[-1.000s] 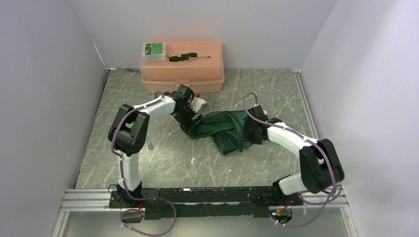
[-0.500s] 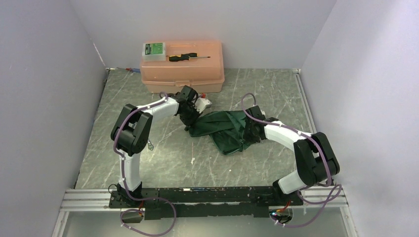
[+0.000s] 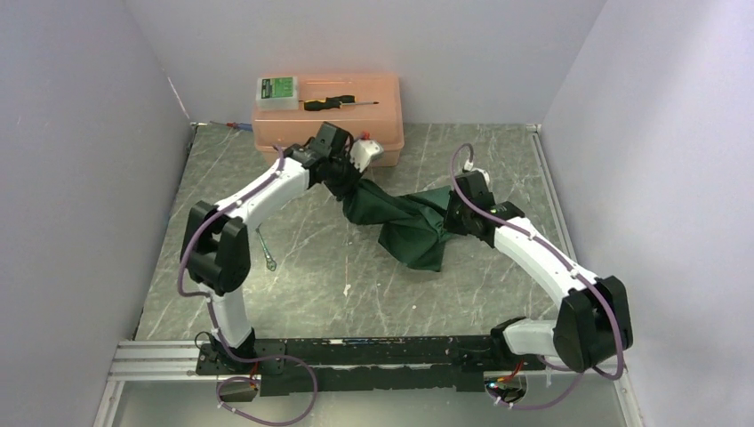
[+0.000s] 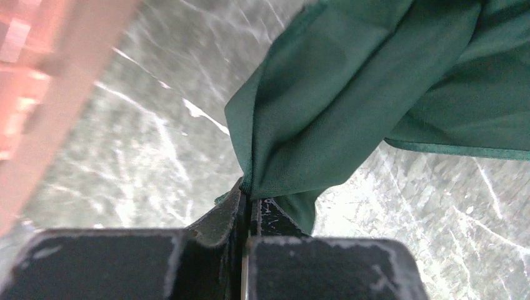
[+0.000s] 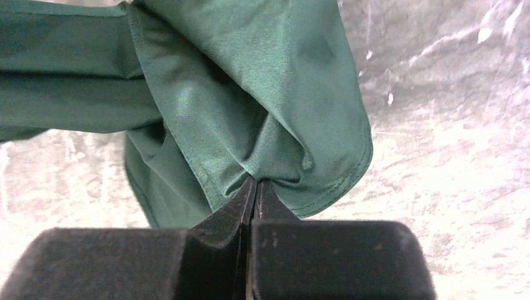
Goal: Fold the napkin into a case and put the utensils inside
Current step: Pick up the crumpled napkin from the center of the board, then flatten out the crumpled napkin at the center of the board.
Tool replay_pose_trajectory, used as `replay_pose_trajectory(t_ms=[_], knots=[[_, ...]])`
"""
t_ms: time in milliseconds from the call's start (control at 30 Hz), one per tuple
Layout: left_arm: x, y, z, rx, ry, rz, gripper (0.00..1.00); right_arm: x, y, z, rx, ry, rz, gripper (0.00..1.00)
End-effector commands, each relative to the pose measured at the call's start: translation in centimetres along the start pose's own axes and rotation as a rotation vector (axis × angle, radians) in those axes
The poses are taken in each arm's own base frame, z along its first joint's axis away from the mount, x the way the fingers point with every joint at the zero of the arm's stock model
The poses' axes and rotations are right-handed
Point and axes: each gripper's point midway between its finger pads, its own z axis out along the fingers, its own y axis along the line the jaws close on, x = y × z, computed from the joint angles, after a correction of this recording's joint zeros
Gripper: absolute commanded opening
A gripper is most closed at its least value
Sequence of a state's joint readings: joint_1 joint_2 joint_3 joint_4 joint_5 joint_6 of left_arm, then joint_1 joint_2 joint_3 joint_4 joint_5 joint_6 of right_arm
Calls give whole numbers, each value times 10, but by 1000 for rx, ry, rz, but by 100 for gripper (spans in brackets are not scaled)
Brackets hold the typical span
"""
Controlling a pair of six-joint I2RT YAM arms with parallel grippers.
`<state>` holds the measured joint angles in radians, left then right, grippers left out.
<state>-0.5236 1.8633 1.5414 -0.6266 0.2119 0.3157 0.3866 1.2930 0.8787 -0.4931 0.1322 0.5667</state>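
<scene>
The dark green napkin hangs bunched between my two grippers, its lower fold sagging toward the table. My left gripper is shut on the napkin's left end, just in front of the box. In the left wrist view the cloth runs out from the pinched left gripper. My right gripper is shut on the napkin's right end. The right wrist view shows a gathered fold of napkin caught in the right gripper. One thin silver utensil lies on the table by the left arm.
A peach plastic box stands at the back, close behind the left gripper. A small green-and-white case and a black-handled screwdriver lie on its lid. Grey walls close in the left, back and right sides.
Both grippers have shut on the napkin. The left arm moved back toward the box and the right arm moved back too, lifting and stretching the cloth between them.
</scene>
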Motion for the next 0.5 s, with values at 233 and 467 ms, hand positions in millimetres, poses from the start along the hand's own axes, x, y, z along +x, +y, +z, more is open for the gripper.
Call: replay_pose_trajectory(t_ms=[233,467], knots=[[-83,50,-135,-279,-237,79,3,-53,22,-66,-74,-131,-43,0],[-82,21,-234,-282,-281,121,3,-32,60,-132,-178,-108,-173,0]])
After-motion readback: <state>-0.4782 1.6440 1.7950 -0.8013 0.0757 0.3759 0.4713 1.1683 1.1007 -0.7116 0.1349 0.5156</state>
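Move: Both hands already hold the crumpled napkin off the board. Its middle is some 17 cm to the right of the left hand, 6 cm nearer the bases and 7 cm lower; from the right hand it is about 11 cm left, 2 cm ahead and 6 cm below. The pink toolbox's middle is roughly 20 cm ahead of the left hand, 2 cm left and 4 cm lower; the spoon is about 18 cm left of that hand, 9 cm back and 11 cm below. Both closed grippers keep their pinch on the napkin and go on lifting it away from the board, the left much faster: it climbs about 17 cm in front of the toolbox, easing slightly forward and then veering some 5 cm left while its fingers tip up roughly 20 degrees. The right hand rises about 9 cm, nearly straight up at first, then swings a little left and back late on, its fingers tipping up slightly. ##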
